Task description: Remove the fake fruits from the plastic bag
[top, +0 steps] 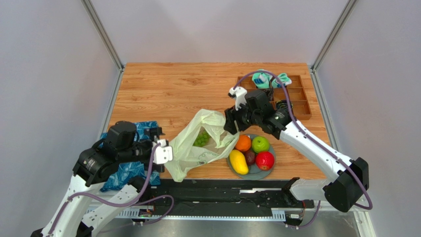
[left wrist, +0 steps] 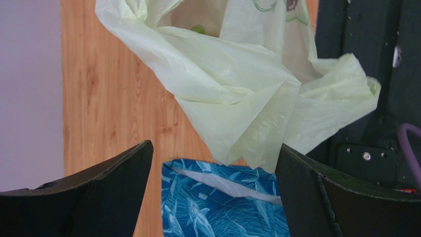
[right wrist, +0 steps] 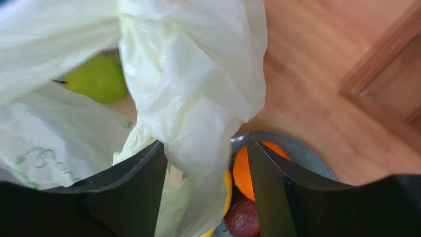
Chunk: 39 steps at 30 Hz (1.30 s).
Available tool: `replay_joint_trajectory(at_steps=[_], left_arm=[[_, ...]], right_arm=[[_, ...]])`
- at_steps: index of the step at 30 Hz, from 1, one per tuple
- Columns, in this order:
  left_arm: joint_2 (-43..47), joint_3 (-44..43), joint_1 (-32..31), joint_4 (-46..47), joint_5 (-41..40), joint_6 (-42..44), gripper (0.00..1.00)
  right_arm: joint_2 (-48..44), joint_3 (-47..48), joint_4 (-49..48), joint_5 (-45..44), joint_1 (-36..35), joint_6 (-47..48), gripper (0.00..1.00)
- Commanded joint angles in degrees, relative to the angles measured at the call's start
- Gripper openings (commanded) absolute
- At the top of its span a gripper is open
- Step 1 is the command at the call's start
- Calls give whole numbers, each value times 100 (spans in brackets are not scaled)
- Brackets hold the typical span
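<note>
The pale yellow-green plastic bag (top: 190, 150) lies crumpled at the table's front middle, with a green grape bunch (top: 201, 138) showing through it. A grey plate (top: 267, 173) to its right holds an orange (top: 243, 143), a green apple (top: 260, 144), a dark fruit (top: 250, 157), a red apple (top: 265, 160) and a yellow mango (top: 238, 162). My left gripper (left wrist: 215, 148) stands wide open at the bag's near-left corner (left wrist: 247, 133), which hangs loose between the fingers. My right gripper (right wrist: 206, 145) is open over the bag's right edge (right wrist: 197, 98), with film draped between the fingers. A green fruit (right wrist: 99, 79) sits inside the bag.
A blue leaf-patterned bag (top: 126, 170) lies under my left arm. A wooden divided tray (top: 296, 101) with rolled teal-and-white socks (top: 271, 79) stands at the back right. A black rail (top: 232, 190) runs along the near edge.
</note>
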<state>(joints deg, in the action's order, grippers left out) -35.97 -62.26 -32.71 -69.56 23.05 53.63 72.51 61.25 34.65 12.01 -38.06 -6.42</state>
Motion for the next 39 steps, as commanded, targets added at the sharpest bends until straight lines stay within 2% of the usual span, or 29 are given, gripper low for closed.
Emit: replay_joint_trajectory(at_steps=[1,3,4,5,8,9,10,12,14,17,19,22,26,27,29,33,36,39], left_arm=[[-437,-488,272,1014,-137,-2072,99],[-551,-664,441,1015,76,-2425,99],[-717,-717,441,954,303,-2653,99],[-806,-770,441,892,375,-2777,99],[-1245,-1120,545,743,717,-3279,99],[-1394,-1557,625,498,1014,-3297,99],[-1735,-1840,695,357,1731,-3375,98],[-2254,-2681,731,-100,2620,-3542,99],[-2493,-3150,827,-277,2976,-3674,99],[-2740,-3353,1196,-129,3574,-4183,99],[-2942,-3276,1223,-41,2998,-4640,99],[-3179,-2653,1249,-258,1925,-4292,99],[-3610,-1783,1293,-50,712,-4570,99],[-3750,-1685,1485,73,449,-4650,99],[-3908,-1588,1670,320,315,-4861,99],[-4533,-1465,1759,214,43,-4922,99],[-4735,-1061,1777,267,252,-5195,99],[-4849,-622,1803,425,130,-5625,99]], right_arm=[[-220,1246,-250,-68,-17,615,70],[-237,1415,-100,125,-52,870,78],[-298,1477,-56,265,-96,914,91],[-334,1468,-20,319,-192,992,93],[-501,1346,-64,442,-385,1098,95],[-545,1284,-81,530,-395,1081,95],[-562,1232,-90,609,-395,1072,95],[-668,1065,-55,898,-395,1090,95],[-721,933,-20,1145,-386,1133,95],[-791,792,-64,1163,-395,1256,94],[-809,792,-38,1198,-395,1388,93],[-826,818,102,1417,-395,1625,90],[-932,669,147,1366,-386,1714,90],[-1027,599,147,1374,-395,1714,90],[-1098,554,182,1357,-395,1714,90],[-1204,510,322,1356,-395,1767,90],[-1213,519,410,1374,-395,1793,90],[-1187,493,402,1418,-395,1740,90]])
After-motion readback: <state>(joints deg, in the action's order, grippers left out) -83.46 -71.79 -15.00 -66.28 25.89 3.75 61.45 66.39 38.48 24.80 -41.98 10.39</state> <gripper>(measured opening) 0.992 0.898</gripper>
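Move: The plastic bag's middle lies about 8 cm ahead of the left hand, 12 cm to its right and 20 cm below; the grapes in its mouth are some 11 cm ahead and 13 cm right, the blue packet about 4 cm ahead and 15 cm left. From the right hand, the bag's middle is roughly 13 cm left, 2 cm back and 14 cm below; the orange sits about 3 cm back and 3 cm right, the yellow fruit 11 cm back and 2 cm right. The right fingers come free of the bag's mouth, opening wider as that hand rises about 12 cm, then sinks slightly and eases back. The left hand, fingers staying wide open, lifts and swings right, then reaches forward and drops about 20 cm from its high point to the bag's left side, turning counter-clockwise and tipping steeply down; contact there can't be told. ##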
